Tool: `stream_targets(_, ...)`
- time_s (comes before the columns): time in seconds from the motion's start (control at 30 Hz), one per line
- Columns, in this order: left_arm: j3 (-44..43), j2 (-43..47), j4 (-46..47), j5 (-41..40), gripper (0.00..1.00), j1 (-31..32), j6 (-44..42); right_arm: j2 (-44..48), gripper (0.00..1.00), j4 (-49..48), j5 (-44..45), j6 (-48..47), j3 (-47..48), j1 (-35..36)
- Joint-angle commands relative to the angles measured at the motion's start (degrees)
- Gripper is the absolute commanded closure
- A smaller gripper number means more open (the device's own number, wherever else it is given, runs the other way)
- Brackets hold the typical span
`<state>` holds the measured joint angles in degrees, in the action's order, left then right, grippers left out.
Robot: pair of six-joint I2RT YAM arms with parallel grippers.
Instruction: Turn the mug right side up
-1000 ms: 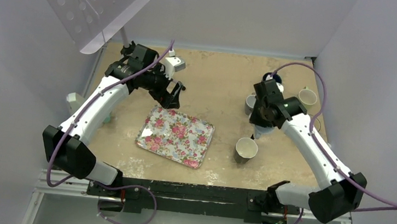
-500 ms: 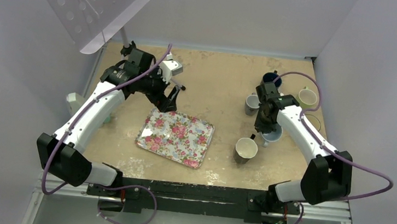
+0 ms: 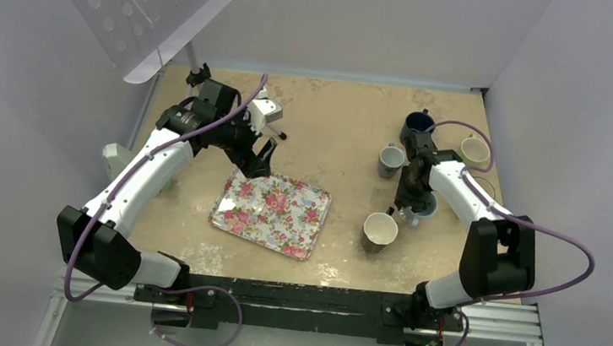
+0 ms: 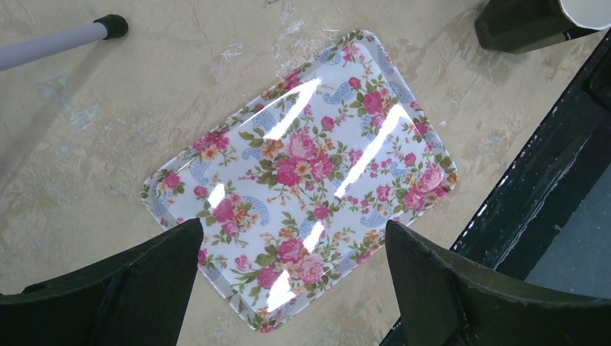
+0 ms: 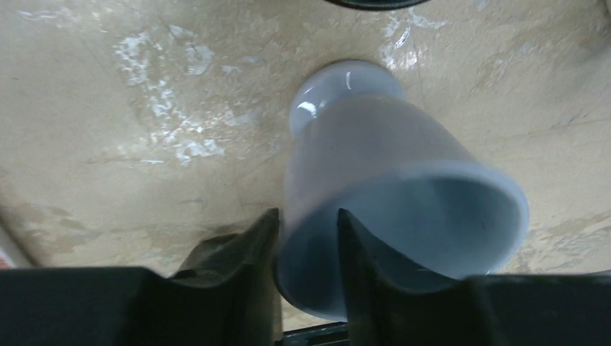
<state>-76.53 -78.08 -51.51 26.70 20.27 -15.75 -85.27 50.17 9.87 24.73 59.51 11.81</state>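
Observation:
A pale blue mug (image 5: 389, 180) is being let go at its rim by my right gripper (image 5: 306, 216), one finger inside the mouth and one outside. Its mouth faces up toward the wrist camera and its base points down at the table, slightly tilted. In the top view the mug (image 3: 424, 206) sits at the right of the table under the right gripper (image 3: 409, 198). My left gripper (image 3: 260, 158) is open and empty above the far left corner of the floral tray (image 3: 271, 210); it also shows in the left wrist view (image 4: 292, 231).
A black mug with a white inside (image 3: 380, 231) stands close in front of the pale blue mug. A grey mug (image 3: 389, 157), a dark blue mug (image 3: 418, 122) and a cream mug (image 3: 475, 148) stand behind. A white perforated panel on a stand (image 3: 146, 1) is at the back left.
My right arm has folded in and its wrist has turned, bringing the blue mug mouth up near the table. My left gripper has moved slightly toward the tray.

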Motion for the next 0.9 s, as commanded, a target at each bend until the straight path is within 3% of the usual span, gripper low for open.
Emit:
stream_targets(0.0,0.62,1.84,1.25,0.94,0.00,-0.32,-1.55,-0.03,0.51,-1.40,-0.02,-1.93,0.09,-1.04)
stream_targets(0.03,0.74,1.86,1.47,0.64,0.00,-0.32,-1.44,0.98,0.42,-1.13,-0.12,-1.90,0.99,-1.06)
stream_targets(0.1,0.70,1.54,1.49,0.26,0.00,-0.32,-1.39,3.42,0.15,-0.39,-0.20,-2.10,3.03,-1.08)
stream_targets(0.13,0.56,1.32,1.34,0.08,0.00,-0.37,-1.15,4.27,0.07,0.10,0.11,-2.24,4.23,-1.08)
stream_targets(0.2,0.07,1.05,0.74,-0.17,0.00,-0.32,-0.76,5.61,0.02,1.13,0.51,-3.17,7.19,-1.03)
stream_targets(0.33,-2.11,0.62,-0.71,-6.23,0.00,-0.32,0.77,9.79,0.01,-1.00,0.72,-6.23,12.67,-1.06)
stream_targets(0.47,-2.91,2.80,0.48,-20.10,0.00,-0.49,0.19,20.44,0.01,-15.32,-0.10,-9.97,10.99,-1.08)
stream_targets(0.57,3.80,10.11,11.44,-27.70,0.00,-1.01,0.92,32.83,0.01,-35.53,1.62,-11.93,-0.22,-1.03)
stream_targets(0.7,18.75,25.92,32.15,-28.69,0.00,-1.31,0.26,45.54,0.01,-59.40,3.67,-13.02,-17.69,-1.01)
stream_targets(0.87,33.86,38.47,45.55,-32.21,0.00,-1.29,8.46,55.12,0.01,-70.44,7.83,-13.79,-31.93,-1.02)
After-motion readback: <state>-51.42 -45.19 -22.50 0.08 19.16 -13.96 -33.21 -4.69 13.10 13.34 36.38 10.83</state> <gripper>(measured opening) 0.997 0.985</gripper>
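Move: The right hand is low with its fingers, already part open, at the left side of the light-blue mug's rim; the mug's middle is about 3 cm to its right and 4 cm below. From that hand the brown mug stands some 8 cm ahead and 1 cm right, the grey mug 9 cm ahead and 6 cm left, the cream mug 7 cm back and 7 cm left. From the left hand the light-blue mug lies about 35 cm right, 2 cm back and 18 cm lower. The right hand holds nearly still at the mug's rim while its fingers spread wide and let go of the light-blue mug, then it climbs clear by about 25 cm, arcing forward and partly back as the wrist tips up some 80 degrees until the fingers point ahead over the mugs. Shortly after that climb begins, the empty left hand, fingers still wide open, swings left and up away from the flowered tray, its wrist tipping up and turning counter-clockwise. ##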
